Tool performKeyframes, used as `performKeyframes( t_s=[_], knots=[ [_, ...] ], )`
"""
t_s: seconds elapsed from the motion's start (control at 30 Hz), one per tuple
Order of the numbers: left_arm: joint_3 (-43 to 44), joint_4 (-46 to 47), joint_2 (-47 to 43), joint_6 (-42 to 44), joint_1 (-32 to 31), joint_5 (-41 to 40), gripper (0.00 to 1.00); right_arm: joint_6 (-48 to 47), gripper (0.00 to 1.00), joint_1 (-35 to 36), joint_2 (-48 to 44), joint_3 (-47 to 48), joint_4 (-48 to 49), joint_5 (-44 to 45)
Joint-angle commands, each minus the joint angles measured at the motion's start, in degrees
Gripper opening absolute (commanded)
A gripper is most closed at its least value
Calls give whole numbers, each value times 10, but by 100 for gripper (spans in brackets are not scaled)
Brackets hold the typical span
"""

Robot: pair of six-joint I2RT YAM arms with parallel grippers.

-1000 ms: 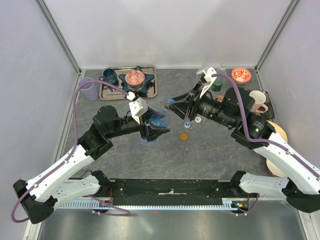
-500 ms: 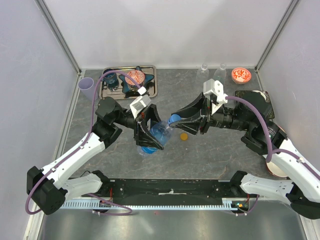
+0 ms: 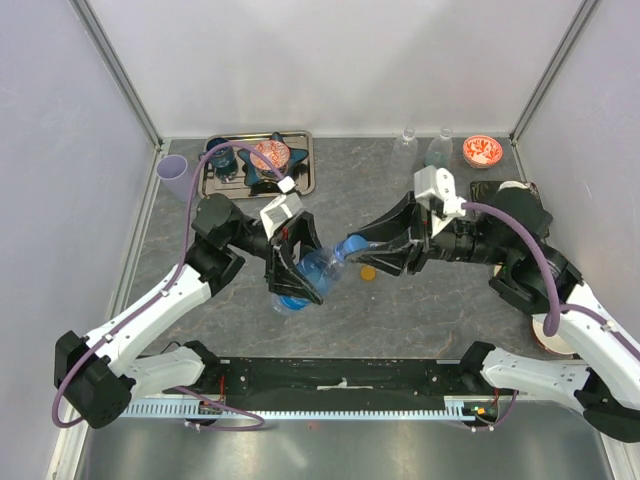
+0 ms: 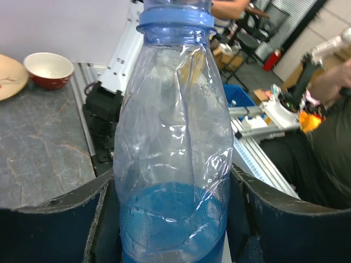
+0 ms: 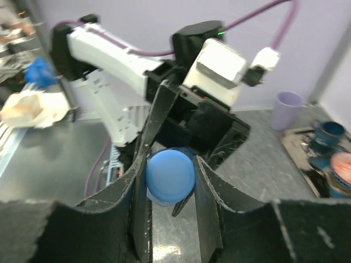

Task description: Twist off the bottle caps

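My left gripper (image 3: 297, 272) is shut on the body of a clear, blue-tinted bottle (image 3: 312, 268) and holds it tilted above the table. In the left wrist view the bottle (image 4: 173, 126) fills the gap between both fingers (image 4: 49, 224). Its blue neck ring (image 4: 175, 19) sits at the top edge. My right gripper (image 3: 352, 246) meets the bottle's neck and is shut on the blue cap (image 5: 170, 174), one finger (image 5: 211, 192) pressed against each side. An orange cap (image 3: 368, 271) lies loose on the table just below my right gripper.
Two clear bottles (image 3: 438, 150) stand at the back next to a red bowl (image 3: 481, 150). A metal tray (image 3: 305, 180) with dishes sits back left, a purple cup (image 3: 173, 171) beside it. A plate (image 3: 548, 338) lies at the right edge.
Both arms shifted slightly toward the front. The left gripper tilted the bottle toward the right arm, and the right gripper, already on the blue cap, moved up a little and toward the front.
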Motion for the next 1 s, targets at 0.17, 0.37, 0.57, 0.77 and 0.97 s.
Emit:
performKeyframes(
  t_s=[0.17, 0.37, 0.57, 0.77, 0.97],
  knots=[
    [13, -208, -39, 161, 15, -191, 28, 55, 0, 5, -99, -50, 81, 462],
    [-17, -296, -128, 221, 15, -512, 29, 110, 0, 5, -49, -115, 8, 591],
    [-114, -321, -288, 212, 15, -768, 31, 208, 0, 5, 64, -267, 84, 537],
    [-113, -383, -321, 223, 15, -789, 30, 225, 0, 4, 241, -279, 143, 500],
    [-123, -391, -347, 228, 15, -795, 30, 229, 0, 5, 384, -228, 156, 489]
  ],
)
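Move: From the right hand, which pinches the blue cap at the bottle's mouth, bare table for setting it down lies about 18 cm ahead and 41 below; the orange cap is some 22 ahead and 4 right, the blue-white cap 28 ahead and 6 right, the green-white cap 30 ahead and 11 right, all about 42 below. For the left hand, gripping the bottle, open table lies roughly 15 ahead, 12 left, 31 below. Pulling the blue cap clear of the bottle, the right hand arcs forward, right and slightly up, then plunges towards the table beside the loose caps, ending about 37 cm lower and 17 farther out, fingers turned from leftward to forward-left and down, still pinching it. Meanwhile the left hand keeps its grip, carrying the bottle forward, then left, about 12 and 10 cm, turning it nearly 80 degrees counter-clockwise and sinking slightly. ##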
